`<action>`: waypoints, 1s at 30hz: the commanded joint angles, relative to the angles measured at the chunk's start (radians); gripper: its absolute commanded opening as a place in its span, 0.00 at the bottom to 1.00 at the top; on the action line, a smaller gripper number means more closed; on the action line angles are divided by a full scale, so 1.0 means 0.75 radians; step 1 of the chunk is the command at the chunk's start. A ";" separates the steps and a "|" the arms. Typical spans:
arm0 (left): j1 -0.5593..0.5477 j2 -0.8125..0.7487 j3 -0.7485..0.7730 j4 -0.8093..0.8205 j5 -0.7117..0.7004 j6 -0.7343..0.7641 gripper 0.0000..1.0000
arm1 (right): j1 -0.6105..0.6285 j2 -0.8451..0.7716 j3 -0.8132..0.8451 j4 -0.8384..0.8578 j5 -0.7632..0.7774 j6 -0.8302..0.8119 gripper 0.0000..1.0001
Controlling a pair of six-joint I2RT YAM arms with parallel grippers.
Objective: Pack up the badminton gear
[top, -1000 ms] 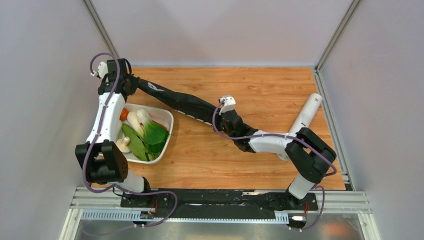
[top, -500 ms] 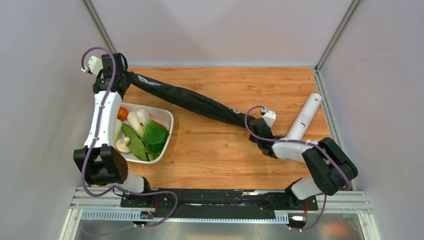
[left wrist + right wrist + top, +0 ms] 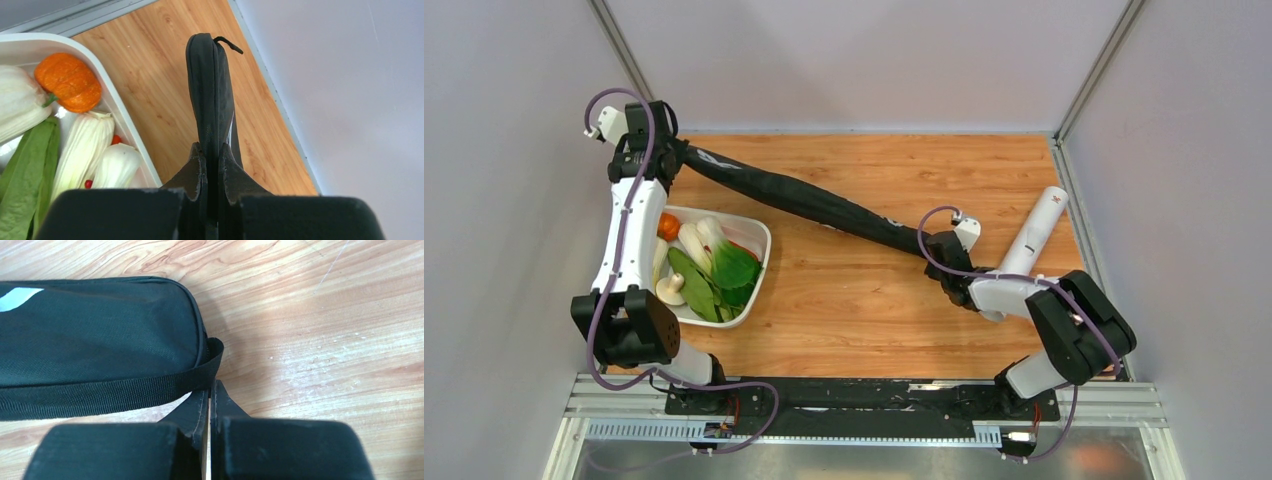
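The black racket bag [image 3: 804, 200] lies stretched in a diagonal from the table's far left corner to the right of middle. My left gripper [image 3: 674, 158] is shut on its narrow end; in the left wrist view the bag [image 3: 207, 85] runs straight out from between the closed jaws of that gripper [image 3: 210, 147]. My right gripper [image 3: 939, 247] sits at the bag's other end. In the right wrist view this gripper [image 3: 210, 385] is shut, with the fold of the bag's woven strap [image 3: 100, 392] caught at its very tips beside the bag [image 3: 95, 330]. A long white tube [image 3: 1036, 235] lies to the right.
A white tray [image 3: 759, 235] of toy vegetables stands at the left beside the left arm; its rim [image 3: 117, 100] and an orange pumpkin [image 3: 67, 82] show close under the left wrist. Grey walls enclose the table on three sides, and the right arm's elbow is near the tube.
The right gripper has travelled right and nearer, drawing the bag's end with it. The left gripper has shifted slightly left and back. The bag now lies longer and straighter.
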 commanded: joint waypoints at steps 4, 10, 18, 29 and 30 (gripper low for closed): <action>0.015 -0.026 -0.073 0.221 0.070 0.213 0.00 | -0.025 -0.095 0.088 -0.140 -0.083 -0.167 0.19; 0.016 -0.040 -0.106 0.350 0.179 0.345 0.00 | -0.003 -0.294 0.184 -0.349 -0.229 -0.410 0.51; 0.015 -0.016 -0.154 0.511 0.529 0.464 0.00 | -0.002 -0.514 0.263 -0.398 -0.292 -0.477 0.55; 0.009 0.195 -0.273 0.892 1.087 0.367 0.00 | -0.002 -0.393 0.279 -0.380 -0.311 -0.468 0.55; 0.002 0.216 -0.297 0.941 1.107 0.319 0.00 | -0.003 -0.396 0.274 -0.376 -0.315 -0.466 0.55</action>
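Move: The racket bag is strung between both hands, its wide end in the left fingers and a strap loop at its low end in the right. Its middle is about 24 cm right, 6 cm back and 13 cm below the left hand, and 23 cm left, 5 cm ahead and 13 cm above the right. The pumpkin sits about 7 cm left, 5 cm back and 26 cm below the left hand, the vegetable box's middle 4 cm left, 13 cm back and 27 cm below. The shuttle tube lies about 19 cm right of the right hand, level ahead. The bag's strap comes free as the right fingers open; that hand eases back slightly, then lifts clear, ending about 11 cm higher after a small dip, turned some 20 degrees counter-clockwise. The left keeps its pinch on the wide end and carries it about 10 cm right and 6 cm forward, swinging clockwise some 40 degrees and sinking a little at the end. ##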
